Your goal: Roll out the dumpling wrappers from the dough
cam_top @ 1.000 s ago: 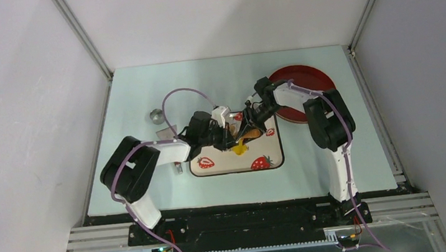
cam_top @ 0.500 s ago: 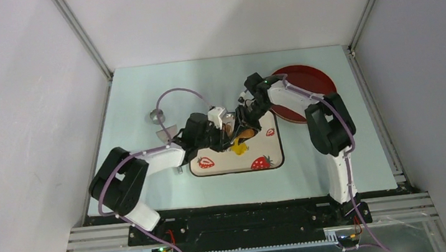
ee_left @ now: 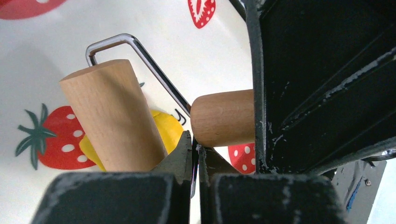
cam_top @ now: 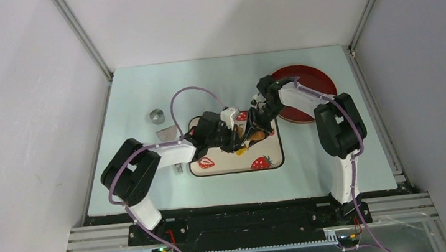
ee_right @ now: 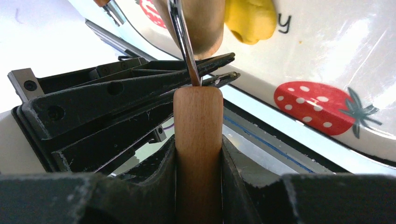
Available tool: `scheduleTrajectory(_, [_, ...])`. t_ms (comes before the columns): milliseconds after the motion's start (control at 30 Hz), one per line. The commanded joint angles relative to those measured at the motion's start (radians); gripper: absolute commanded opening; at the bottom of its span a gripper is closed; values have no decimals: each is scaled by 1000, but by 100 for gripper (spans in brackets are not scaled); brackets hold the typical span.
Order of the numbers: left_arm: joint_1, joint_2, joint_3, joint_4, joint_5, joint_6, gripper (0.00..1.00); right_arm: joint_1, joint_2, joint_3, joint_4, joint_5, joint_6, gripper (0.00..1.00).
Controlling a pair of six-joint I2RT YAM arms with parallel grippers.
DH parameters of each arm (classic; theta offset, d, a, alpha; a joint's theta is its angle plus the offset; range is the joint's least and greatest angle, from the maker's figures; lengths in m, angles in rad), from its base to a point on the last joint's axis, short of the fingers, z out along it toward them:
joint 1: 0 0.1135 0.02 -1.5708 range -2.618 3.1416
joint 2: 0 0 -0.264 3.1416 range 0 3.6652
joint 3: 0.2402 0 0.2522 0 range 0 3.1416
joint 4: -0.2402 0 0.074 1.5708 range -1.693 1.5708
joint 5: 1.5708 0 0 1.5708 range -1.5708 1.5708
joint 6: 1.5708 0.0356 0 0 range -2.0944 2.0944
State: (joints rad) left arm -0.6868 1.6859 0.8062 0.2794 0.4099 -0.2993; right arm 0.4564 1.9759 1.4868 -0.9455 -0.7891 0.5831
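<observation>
A yellow lump of dough (ee_left: 167, 129) (ee_right: 243, 19) (cam_top: 240, 152) lies on the strawberry-print tray (cam_top: 237, 164). The wooden barrel of a small roller (ee_left: 112, 119) rests on it. My right gripper (ee_right: 198, 140) (cam_top: 257, 127) is shut on the roller's wooden handle (ee_right: 198, 121) (ee_left: 223, 117). A bent wire (ee_left: 140, 49) joins the handle to the barrel. My left gripper (ee_left: 196, 140) (cam_top: 235, 140) is shut, its tips just under the handle's end and beside the barrel, with nothing seen between them. No dumpling wrappers are in view.
A dark red plate (cam_top: 311, 85) sits at the back right beside the tray. On the table left of the tray stand a small metal ring cutter (cam_top: 157, 115) and a grey flat tool (cam_top: 167, 133). Walls close in the table on three sides.
Both grippers and the roller shifted left over the dough, then came back right and slightly nearer. The left arm's elbow swung out and back. Neither gripper's hold changed.
</observation>
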Motion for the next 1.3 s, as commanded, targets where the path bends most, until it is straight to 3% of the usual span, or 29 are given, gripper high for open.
scheduleTrajectory(0, [-31, 48, 84, 114, 103, -112, 0, 14, 44, -20, 161, -80, -1, 0])
scheduleTrajectory(433, [-30, 105, 105, 114, 138, -124, 0, -38, 33, -179, 301, -164, 50, 0])
scheduleTrajectory(667, [-31, -2, 107, 89, 78, -60, 0, -39, -62, -159, 378, -186, 63, 0])
scheduleTrajectory(900, [-31, -137, 107, 53, 5, 8, 0, -20, -145, -44, 318, -160, 5, 0])
scheduleTrajectory(1267, [-42, -93, 132, 29, 52, -28, 0, -50, -190, -87, 248, -89, 17, 0])
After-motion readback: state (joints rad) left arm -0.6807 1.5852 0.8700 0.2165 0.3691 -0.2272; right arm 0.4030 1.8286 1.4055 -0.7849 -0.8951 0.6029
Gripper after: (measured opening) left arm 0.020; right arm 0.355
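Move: The dough lies on the tray about 2 cm ahead of the left fingertips and some 5 cm below them, neither left nor right. From the right hand it is roughly 6 cm to the left, level fore and aft, and 9 cm below. The held roller's drum sits about 4 cm ahead of the left hand and 3 cm lower, over the dough's front part. The spatula lies some 21 cm left of the left hand, 1 cm ahead. Left fingers keep pinching the roller's metal frame and right fingers keep hold of its wooden handle. Together they ease the drum about 1 cm down and 1 cm right at the dough, nearly halt while the right wrist rolls some 10 degrees, then lift it about 6 cm away from the dough, drifting 2 cm forward and a little left while tipping its front up. ##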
